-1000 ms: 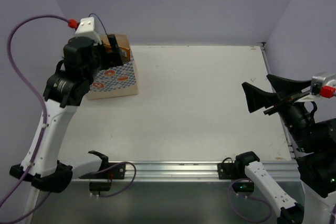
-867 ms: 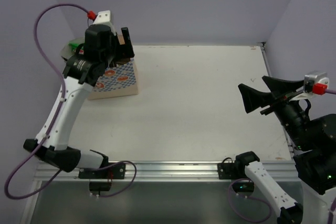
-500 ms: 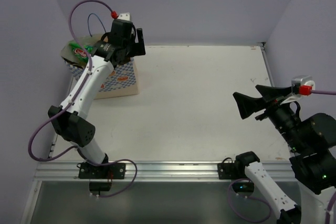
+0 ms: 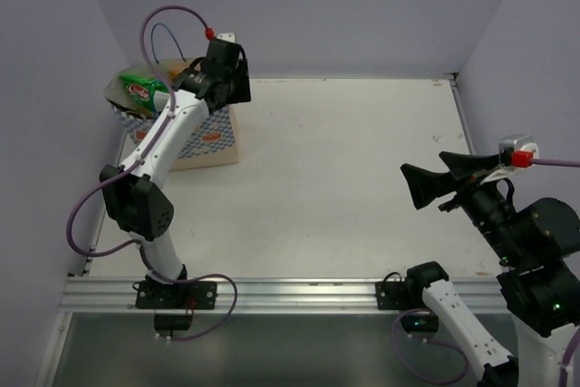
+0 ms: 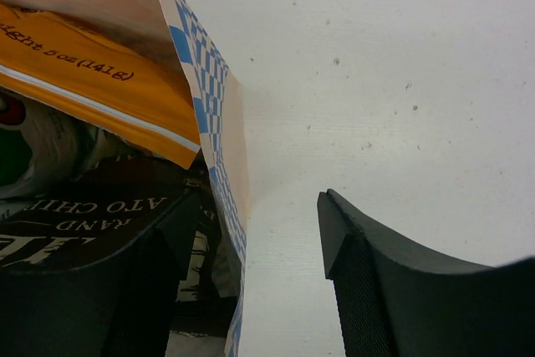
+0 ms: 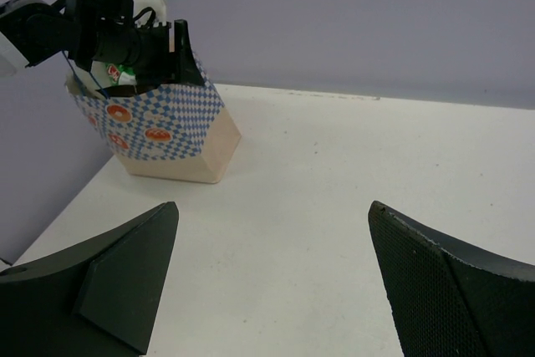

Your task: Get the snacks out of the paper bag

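The paper bag [image 4: 207,140] stands at the table's far left, cream with a blue-and-white checked band. A green-and-white snack packet [image 4: 143,90] sticks out of its left side. My left gripper [image 4: 227,80] hangs over the bag's right rim, open, straddling the checked wall [image 5: 203,79]: one finger [image 5: 138,294] is inside the bag, the other [image 5: 380,286] outside above the table. Inside lie an orange packet [image 5: 88,77] and a dark brown packet [image 5: 88,216]. My right gripper [image 4: 424,186] hovers open at the right side, far from the bag [image 6: 163,135], holding nothing.
Purple walls close the table at the back and both sides. A metal rail [image 4: 299,293] runs along the near edge. The left arm's purple cable [image 4: 172,14] loops above the bag.
My left arm has swung down and across the bag to its right rim, and its jaws have narrowed around the wall. The right gripper has drifted slightly left.
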{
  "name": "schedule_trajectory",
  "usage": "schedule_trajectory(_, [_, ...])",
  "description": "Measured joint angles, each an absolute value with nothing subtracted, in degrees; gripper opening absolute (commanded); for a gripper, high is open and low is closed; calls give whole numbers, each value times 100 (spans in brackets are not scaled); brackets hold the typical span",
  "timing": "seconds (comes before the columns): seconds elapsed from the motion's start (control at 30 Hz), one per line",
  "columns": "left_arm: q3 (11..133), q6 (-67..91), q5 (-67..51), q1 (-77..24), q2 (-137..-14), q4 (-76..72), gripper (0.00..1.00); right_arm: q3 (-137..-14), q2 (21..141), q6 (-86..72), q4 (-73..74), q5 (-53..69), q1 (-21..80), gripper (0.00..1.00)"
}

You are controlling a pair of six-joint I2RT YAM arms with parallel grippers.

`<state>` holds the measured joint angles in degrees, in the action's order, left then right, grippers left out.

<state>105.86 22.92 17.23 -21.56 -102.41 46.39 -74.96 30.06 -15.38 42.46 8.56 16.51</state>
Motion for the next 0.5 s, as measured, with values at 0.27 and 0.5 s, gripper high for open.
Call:
schedule_trajectory(0.27, [10827, 2171, 1865, -2156, -10589, 4619, 61, -7485, 2991, -1540, 4252, 860, 1651, 99])
schedule_trajectory(0.5, [10910, 1962, 2073, -2156, -10868, 4580, 35, -7476, 2982, -1533, 4292, 860, 1651, 99])
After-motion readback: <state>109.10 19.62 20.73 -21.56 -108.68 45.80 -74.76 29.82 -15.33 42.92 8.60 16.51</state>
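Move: Just beneath the left fingers, which straddle it, lies the bag's right rim, its near stretch about 2 cm ahead, 1 cm left and 2 cm below the hand point. Inside the bag, the orange pouch sits some 5 cm ahead, 10 cm left and 5 cm down; the green snack is roughly level, 24 cm left and 4 cm down. From the right hand that rim is about 31 cm ahead, 42 cm left and 19 cm below. Sinking and easing forward together, about 2.5 cm each way, the left hand works its fingers down over the bag's right rim, one finger inside the bag, the other outside. It rolls some 5 degrees, its left side rising, and the gap narrows from about two thirds to under half, fastest at the end, with the paper wall still between the fingers; a firm pinch isn't to be seen. ##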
